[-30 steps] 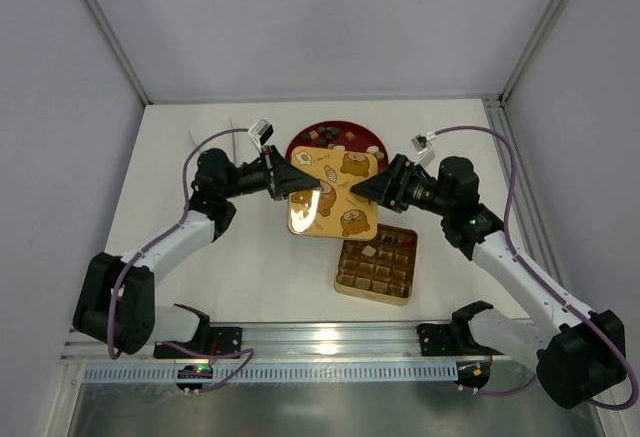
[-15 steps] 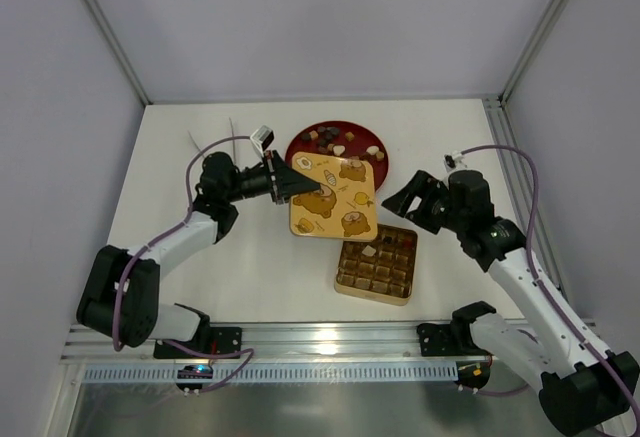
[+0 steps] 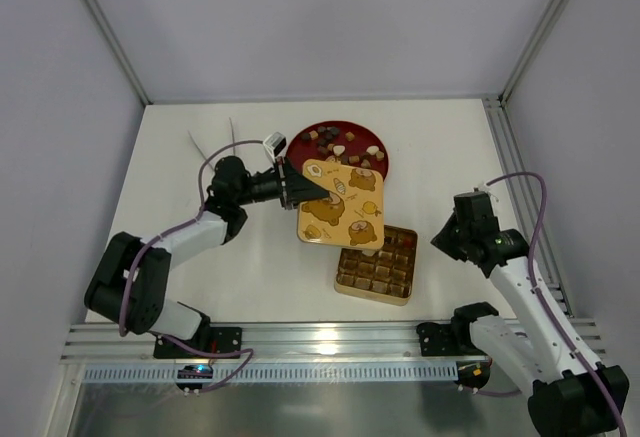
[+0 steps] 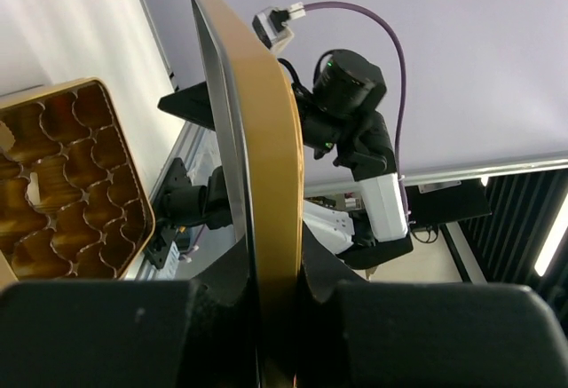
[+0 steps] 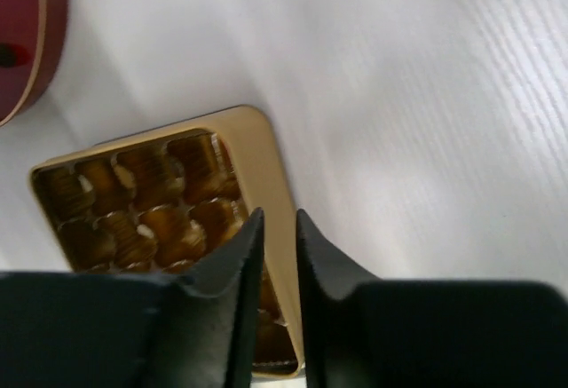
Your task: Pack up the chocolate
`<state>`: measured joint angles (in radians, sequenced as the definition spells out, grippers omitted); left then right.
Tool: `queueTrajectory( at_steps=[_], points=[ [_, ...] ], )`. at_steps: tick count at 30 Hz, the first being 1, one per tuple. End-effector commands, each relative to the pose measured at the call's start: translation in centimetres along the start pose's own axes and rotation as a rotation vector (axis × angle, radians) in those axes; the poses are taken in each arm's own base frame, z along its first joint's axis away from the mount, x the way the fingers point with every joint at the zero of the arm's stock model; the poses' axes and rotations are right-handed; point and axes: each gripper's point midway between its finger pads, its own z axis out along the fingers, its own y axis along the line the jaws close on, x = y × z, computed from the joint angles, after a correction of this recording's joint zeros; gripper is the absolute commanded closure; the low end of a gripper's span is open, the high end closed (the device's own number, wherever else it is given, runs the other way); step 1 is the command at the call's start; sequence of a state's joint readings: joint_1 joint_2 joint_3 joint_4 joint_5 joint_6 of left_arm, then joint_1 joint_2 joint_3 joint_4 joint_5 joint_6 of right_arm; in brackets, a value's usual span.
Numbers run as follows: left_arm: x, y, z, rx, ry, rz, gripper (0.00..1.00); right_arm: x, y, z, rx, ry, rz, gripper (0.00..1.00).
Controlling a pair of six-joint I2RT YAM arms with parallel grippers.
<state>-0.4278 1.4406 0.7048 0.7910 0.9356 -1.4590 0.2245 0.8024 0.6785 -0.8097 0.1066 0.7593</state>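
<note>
My left gripper [image 3: 300, 189] is shut on the left edge of a gold tin lid [image 3: 340, 205] printed with bears, holding it tilted above the table. In the left wrist view the lid [image 4: 266, 184] stands edge-on between my left gripper [image 4: 275, 273]. The chocolate [image 3: 338, 144] lies as several small pieces on a round red plate [image 3: 300, 143] behind the lid. A square gold tin [image 3: 372, 297] with a grid of cells sits in front, a cream piece [image 3: 371, 251] in one cell. My right gripper [image 3: 440, 241] hovers right of the tin, jaws narrowly open and empty.
In the right wrist view my right gripper [image 5: 280, 219] hangs over the tin's right rim [image 5: 266, 153], with the red plate [image 5: 27, 42] at the upper left. White table stretches to the right. Enclosure walls and metal posts ring the table.
My right gripper has let go of the lid, drawn back to the right and toward the front, and narrowed its jaws. My left gripper has carried the lid rightward, partly over the tin.
</note>
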Motion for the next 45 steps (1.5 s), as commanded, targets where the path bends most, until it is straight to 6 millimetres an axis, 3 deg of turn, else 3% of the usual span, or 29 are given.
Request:
queueTrajectory(
  at_steps=[1,3,6,13,24,37,45],
  points=[
    [0.5,-0.8,0.4,0.047,0.017,0.065,1.00,0.7,-2.6,1.9,0.084,0.032,0.046,0.82],
    [0.7,-0.5,0.6,0.046,0.025,0.064,1.00,1.1,-2.3,2.8,0.060,0.062,0.060,0.90],
    [1.1,0.6,1.0,0.034,0.038,0.056,1.00,2.7,-1.8,4.3,0.026,0.142,0.043,0.96],
    [2.5,3.6,1.3,0.014,0.076,0.042,1.00,4.8,-1.3,6.4,-0.031,0.226,0.035,0.96],
    [3.2,5.7,1.0,0.002,0.055,0.068,1.00,5.0,2.7,7.6,-0.144,0.272,-0.015,0.96],
    [4.2,9.6,0.1,-0.056,0.014,0.075,1.00,4.5,7.5,8.2,-0.235,0.288,-0.063,0.96],
    [4.3,10.8,-0.2,-0.020,-0.033,0.039,1.00,5.2,8.4,8.5,-0.235,0.308,-0.069,0.96]
  ],
)
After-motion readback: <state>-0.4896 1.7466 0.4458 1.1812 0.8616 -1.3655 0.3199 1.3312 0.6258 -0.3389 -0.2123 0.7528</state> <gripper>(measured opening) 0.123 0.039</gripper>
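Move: The left hand holds the bear-print lid; the open box sits some 10 cm to its right, 3 cm back and about 23 cm below. From the empty right hand the box is roughly 12 cm left, 1 cm back and 9 cm down, with the lid 18 cm left, 2 cm ahead and 14 cm above. The red plate is about 24 cm beyond the box and 8 cm left of it. Left lowers the held lid 13 cm towards the box; right closes, drops 8 cm, pushes the box left. ##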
